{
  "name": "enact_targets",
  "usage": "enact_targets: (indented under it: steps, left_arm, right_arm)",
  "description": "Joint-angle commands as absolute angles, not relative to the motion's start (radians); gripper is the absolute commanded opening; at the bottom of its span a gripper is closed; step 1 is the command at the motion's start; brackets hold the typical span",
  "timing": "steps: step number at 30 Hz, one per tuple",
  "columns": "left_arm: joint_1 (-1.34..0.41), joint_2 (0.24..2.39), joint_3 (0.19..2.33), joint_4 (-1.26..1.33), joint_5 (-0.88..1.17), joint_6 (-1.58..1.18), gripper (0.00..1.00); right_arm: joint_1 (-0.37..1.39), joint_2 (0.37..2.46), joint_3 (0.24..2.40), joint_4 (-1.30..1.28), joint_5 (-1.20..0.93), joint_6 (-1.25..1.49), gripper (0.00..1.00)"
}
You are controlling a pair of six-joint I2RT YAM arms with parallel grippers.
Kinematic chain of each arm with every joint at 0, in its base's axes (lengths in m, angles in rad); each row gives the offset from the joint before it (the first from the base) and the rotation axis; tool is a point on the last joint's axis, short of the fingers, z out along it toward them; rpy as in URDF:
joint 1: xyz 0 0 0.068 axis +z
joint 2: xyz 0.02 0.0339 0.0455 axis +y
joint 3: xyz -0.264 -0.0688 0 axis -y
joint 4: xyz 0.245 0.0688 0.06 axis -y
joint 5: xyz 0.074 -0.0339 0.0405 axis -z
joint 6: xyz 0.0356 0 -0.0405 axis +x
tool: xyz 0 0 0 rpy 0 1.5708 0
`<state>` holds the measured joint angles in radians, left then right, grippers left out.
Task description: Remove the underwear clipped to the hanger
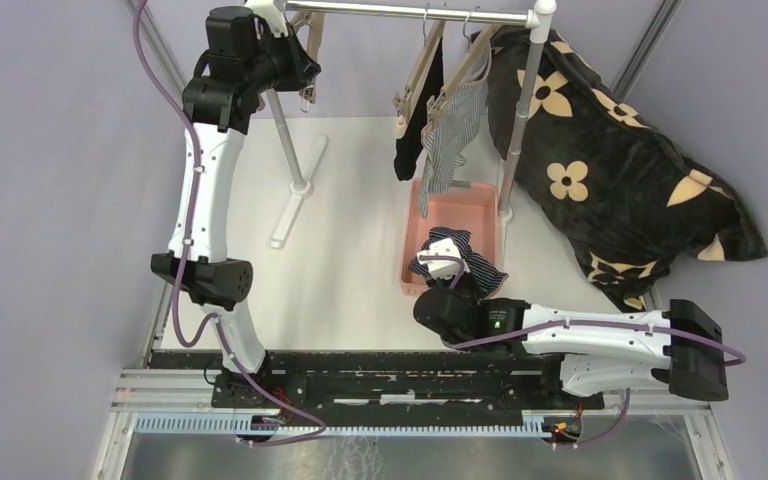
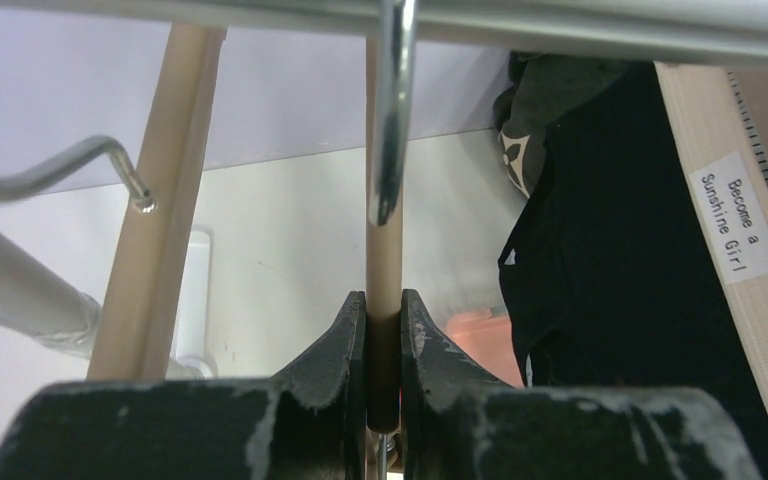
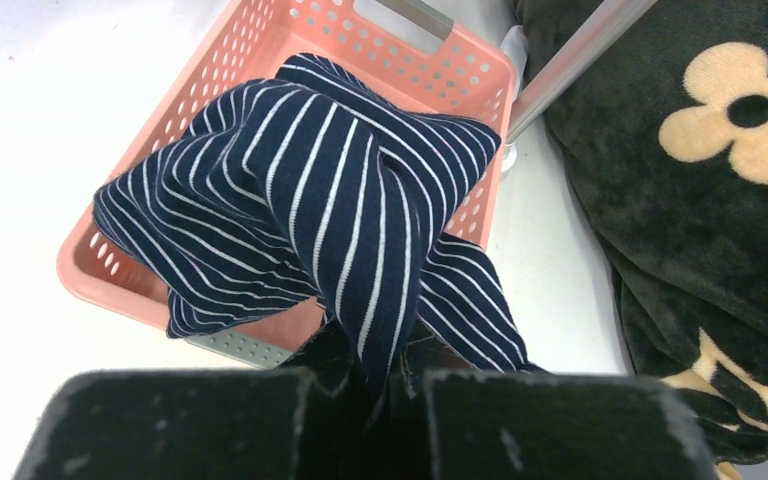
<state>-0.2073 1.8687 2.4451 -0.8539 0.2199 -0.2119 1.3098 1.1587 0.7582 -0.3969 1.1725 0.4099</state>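
My right gripper (image 3: 390,350) is shut on the navy underwear (image 3: 330,190) with thin light stripes. It holds that pair bunched over the near end of a pink basket (image 3: 440,70); in the top view the pair (image 1: 460,258) hangs at the basket's near rim. My left gripper (image 2: 384,300) is shut on the beige bar of a wooden hanger (image 2: 384,250), high at the left end of the rail (image 1: 410,12). Two other hangers on the rail carry a black pair (image 1: 415,140) and a grey-and-white striped pair (image 1: 452,130).
A big black flower-print cushion (image 1: 610,170) lies at the back right, close to the rack's right post (image 1: 520,110). The rack's left post and foot (image 1: 295,185) stand on the white table. Another hanger's metal hook (image 2: 110,165) sits left of my left gripper.
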Motion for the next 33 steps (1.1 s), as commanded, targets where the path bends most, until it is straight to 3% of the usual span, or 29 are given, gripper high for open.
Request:
enact_targets:
  steps: [1, 17, 20, 21, 22, 24, 25, 33]
  left_arm:
    - [-0.199, 1.873, 2.498, -0.769, 0.248, -0.242, 0.03]
    - [-0.184, 1.916, 2.445, -0.771, 0.260, -0.256, 0.04]
    - [-0.186, 1.902, 2.410, -0.765, 0.259, -0.253, 0.17]
    - [-0.186, 1.896, 2.401, -0.761, 0.261, -0.253, 0.28]
    - [-0.186, 1.888, 2.392, -0.756, 0.261, -0.254, 0.45]
    - [-0.186, 1.864, 2.362, -0.736, 0.265, -0.253, 0.66]
    - [-0.187, 1.851, 2.348, -0.727, 0.265, -0.254, 0.97]
    - [-0.187, 1.764, 2.264, -0.699, 0.252, -0.241, 0.99]
  right_arm:
    - [1.302, 1.184, 0.762, -0.329, 1.166, 0.399, 0.01]
    - [1.299, 1.269, 0.800, -0.268, 1.135, 0.372, 0.01]
    - [1.291, 1.265, 0.794, -0.270, 1.125, 0.384, 0.01]
    - [1.289, 1.262, 0.793, -0.272, 1.121, 0.388, 0.01]
    - [1.288, 1.261, 0.793, -0.274, 1.117, 0.392, 0.01]
    - [1.283, 1.264, 0.793, -0.278, 1.120, 0.393, 0.01]
    - [1.282, 1.267, 0.793, -0.280, 1.123, 0.396, 0.01]
    - [1.259, 1.282, 0.804, -0.280, 1.161, 0.403, 0.01]
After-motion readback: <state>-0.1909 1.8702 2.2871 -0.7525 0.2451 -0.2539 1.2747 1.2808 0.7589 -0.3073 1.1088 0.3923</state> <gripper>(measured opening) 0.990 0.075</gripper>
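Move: My left hand still grips the empty hanger, its hook already over the near side of the rail; the hooking spot on the rail is about 12 cm ahead, 3 right and 8 above. The other bare hanger is 12 cm ahead and 8 left, the black underwear 8 ahead, 21 right and lower. My right hand holds the navy striped underwear; the pink basket's middle is about 15 cm ahead, 14 below, and the rack post's foot 23 ahead, 14 right. My left hand eases forward about 2.5 cm to set the hanger on the rail, then opens its fingers wide, lets go of the wood and sinks some 4 cm. Meanwhile my right hand, still pinching the navy striped underwear, goes down about 3 cm and 2 cm left, lowering the cloth towards the basket. ##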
